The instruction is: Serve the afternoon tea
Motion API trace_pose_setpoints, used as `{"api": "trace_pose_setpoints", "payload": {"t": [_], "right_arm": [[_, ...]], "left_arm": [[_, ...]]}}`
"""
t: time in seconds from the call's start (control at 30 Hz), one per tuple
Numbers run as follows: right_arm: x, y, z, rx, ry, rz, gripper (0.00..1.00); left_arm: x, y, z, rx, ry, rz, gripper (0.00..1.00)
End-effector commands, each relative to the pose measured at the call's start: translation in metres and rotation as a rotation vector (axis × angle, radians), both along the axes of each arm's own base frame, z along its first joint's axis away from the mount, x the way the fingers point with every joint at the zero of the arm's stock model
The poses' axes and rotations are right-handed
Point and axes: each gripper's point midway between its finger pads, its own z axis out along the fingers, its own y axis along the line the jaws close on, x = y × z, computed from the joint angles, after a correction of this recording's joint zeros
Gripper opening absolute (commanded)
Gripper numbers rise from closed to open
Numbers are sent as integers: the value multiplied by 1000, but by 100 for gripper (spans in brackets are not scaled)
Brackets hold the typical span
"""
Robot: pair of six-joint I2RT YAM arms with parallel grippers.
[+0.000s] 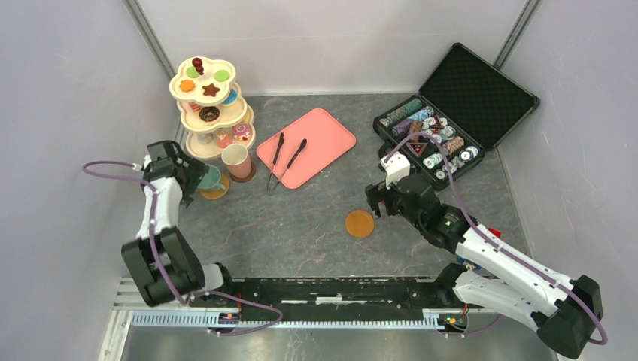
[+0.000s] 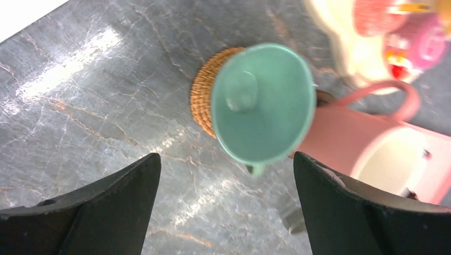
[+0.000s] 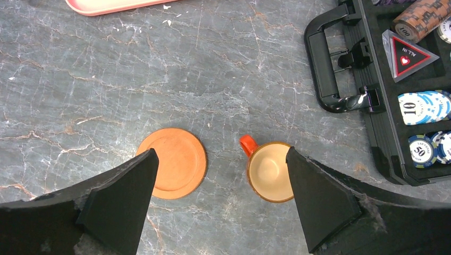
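Note:
The teal cup (image 2: 263, 103) rests on a woven coaster (image 2: 207, 101) beside the pink cup (image 2: 367, 143). My left gripper (image 2: 226, 175) hangs just short of the teal cup, open, with only table between its fingers. Behind the cups stands the cream three-tier stand (image 1: 211, 98), loaded with toy pastries. In the right wrist view, a brown cup (image 3: 270, 171) with an orange handle stands on the table to the right of a smooth orange coaster (image 3: 175, 162). My right gripper (image 3: 220, 175) hovers open above both, touching neither. The arm hides that cup in the top view.
A pink tray (image 1: 305, 146) holding two black tongs lies mid-table at the back. An open black case (image 1: 451, 113) of poker chips sits at the back right, its handle (image 3: 327, 69) close to the brown cup. Grey walls close in on both sides.

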Motion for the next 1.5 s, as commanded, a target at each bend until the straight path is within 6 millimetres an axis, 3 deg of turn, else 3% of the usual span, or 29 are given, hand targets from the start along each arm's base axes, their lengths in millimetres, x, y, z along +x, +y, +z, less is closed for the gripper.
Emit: {"api": "trace_pose_setpoints", "payload": {"t": [0.0,0.1,0.17,0.23,0.33,0.43,0.53,0.67,0.8,0.97,1.03,1.13,1.27,1.47], "right_arm": [[-2,-4,1,12,-3,-13,98],[-4,-9,-2,1,1,-26,98],[-5,-13,-2,-6,-3,-39,98],[-6,-17,0,-6,-14,-52,98],[-6,-26,5,3,-45,-85,98],[-7,-36,11,25,-75,-130,98],[-9,-43,17,49,-97,-165,98],[-12,-48,21,75,-100,-188,98],[-14,-51,22,83,-94,-200,98],[-16,-54,24,88,-105,-206,98],[-16,-55,24,86,-113,-205,98],[-16,-56,25,78,-124,-203,98],[-15,-56,25,69,-133,-194,98],[-15,-55,19,64,-143,-179,98]], "left_arm": [[-2,-22,64,48,-170,-148,100],[-12,-62,88,92,-249,-311,100],[-19,-106,97,102,-302,-459,100],[-30,-169,98,79,-344,-657,99],[-48,-246,85,-28,-377,-872,92],[-69,-325,68,-103,-364,-1082,77],[-82,-391,52,-106,-316,-1236,63],[-92,-462,28,-165,-245,-1375,46],[-97,-507,2,-180,-152,-1461,35],[-93,-526,-29,-172,-84,-1473,21],[-91,-521,-43,-134,-34,-1462,12],[-95,-509,-64,-90,37,-1449,6],[-100,-476,-83,-1,122,-1398,2],[-110,-389,-104,203,286,-1248,2]]}}
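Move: The tan coaster lies about 52 cm to the left hand's right and some 8 cm back, roughly 8 cm lower. The green cup is 3 cm ahead and 4 cm right of that hand, the pink mug 7 cm ahead and 13 cm right, the pink tray about 15 cm ahead and 34 cm right. The small cup stands 12 cm right of the coaster and 4 cm farther out. From the right hand, the coaster is about 5 cm left, 3 cm back and 15 cm below. The left hand lifts away from the green cup by about 10 cm, then sweeps fast some 50 cm right and 10 cm back to the tan coaster, swinging about 80 degrees clockwise and shutting its wide-open, empty fingers as it sinks. It brings the closed tips down on the coaster's top near its left rim and eases a couple of centimetres left, while the still-open right hand shifts about 5 cm right, away from the coaster, turning slightly clockwise. ##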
